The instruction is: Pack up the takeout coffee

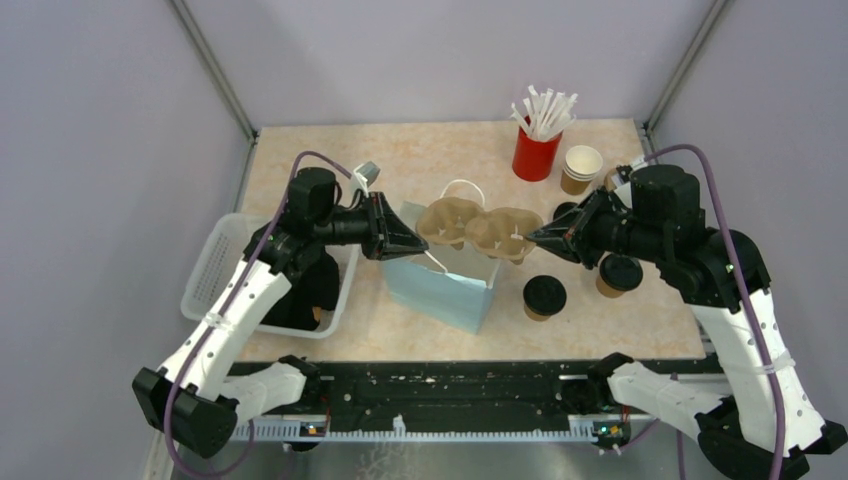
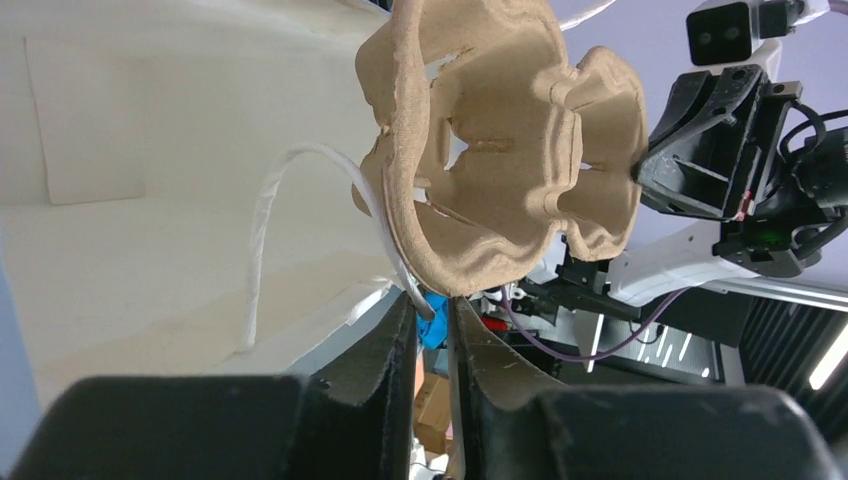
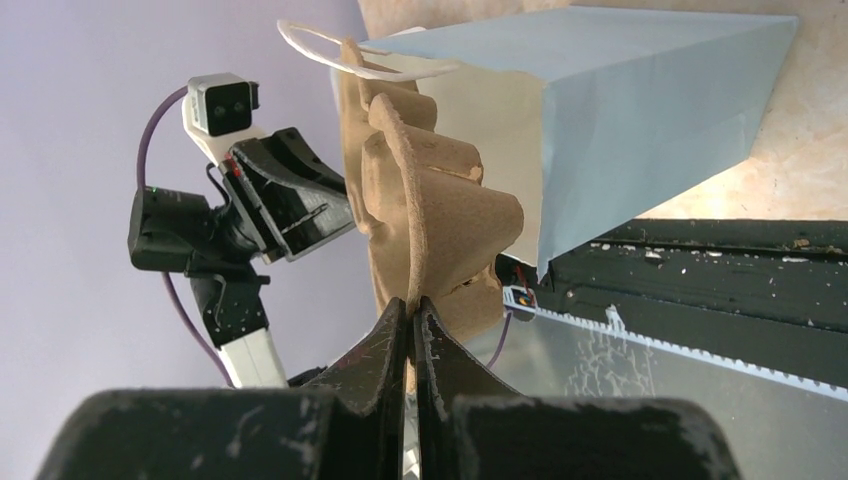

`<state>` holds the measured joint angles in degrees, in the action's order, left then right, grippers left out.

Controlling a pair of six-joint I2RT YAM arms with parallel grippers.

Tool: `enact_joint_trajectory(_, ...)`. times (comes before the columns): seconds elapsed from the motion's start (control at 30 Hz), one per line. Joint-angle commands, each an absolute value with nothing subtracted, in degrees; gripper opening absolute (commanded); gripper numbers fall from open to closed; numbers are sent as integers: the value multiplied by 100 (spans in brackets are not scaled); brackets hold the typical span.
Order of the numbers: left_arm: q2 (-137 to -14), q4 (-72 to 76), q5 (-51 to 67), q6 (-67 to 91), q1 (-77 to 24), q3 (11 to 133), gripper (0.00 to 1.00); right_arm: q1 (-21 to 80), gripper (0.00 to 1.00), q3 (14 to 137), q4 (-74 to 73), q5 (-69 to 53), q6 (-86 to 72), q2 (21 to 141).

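Note:
A brown pulp cup carrier (image 1: 480, 228) hangs over the mouth of the pale blue bag (image 1: 440, 285), with nothing in its wells. My right gripper (image 1: 535, 238) is shut on its right rim (image 3: 412, 303). My left gripper (image 1: 420, 243) has the left rim at its fingertips (image 2: 432, 300), beside the bag's white handle (image 2: 262, 230). A narrow gap shows between those jaws, so the pinch is unclear. Two takeout coffee cups with black lids (image 1: 544, 296) (image 1: 620, 273) stand on the table right of the bag, below my right arm.
A red cup of white straws (image 1: 537, 150) and a stack of open kraft cups (image 1: 581, 168) stand at the back right. A white basket (image 1: 215, 265) holding something black sits at the left edge under my left arm.

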<state>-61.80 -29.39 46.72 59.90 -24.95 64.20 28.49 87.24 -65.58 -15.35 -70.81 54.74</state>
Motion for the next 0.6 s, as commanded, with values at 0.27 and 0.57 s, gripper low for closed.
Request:
enact_joint_trajectory(0.27,-5642,-2329,4117,5806,-2636,6075,2,2909,0,9035,-6868,-1334,-7091,5463)
enact_joint_trajectory(0.57,-5226,-1463,3952,5771,-2746,5624,0,2908,0,9334,-7329,-1390,-6782,5722)
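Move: The near bag handle lies between the left fingers, its middle about 1 cm back, 1 cm right and 2 cm below. From that hand the bag's mouth is 4 cm right, 1 cm ahead and 5 cm lower; the cup carrier is 11 cm right and 3 cm ahead. The right hand holds the carrier; from it the mouth is some 16 cm left, 1 cm ahead, 7 cm down, and a lidded cup 6 cm right, 3 cm back, far below. Left fingers shut on the near handle, then ease about 1 cm back-left, rolling; right hand draws carrier rightward. ##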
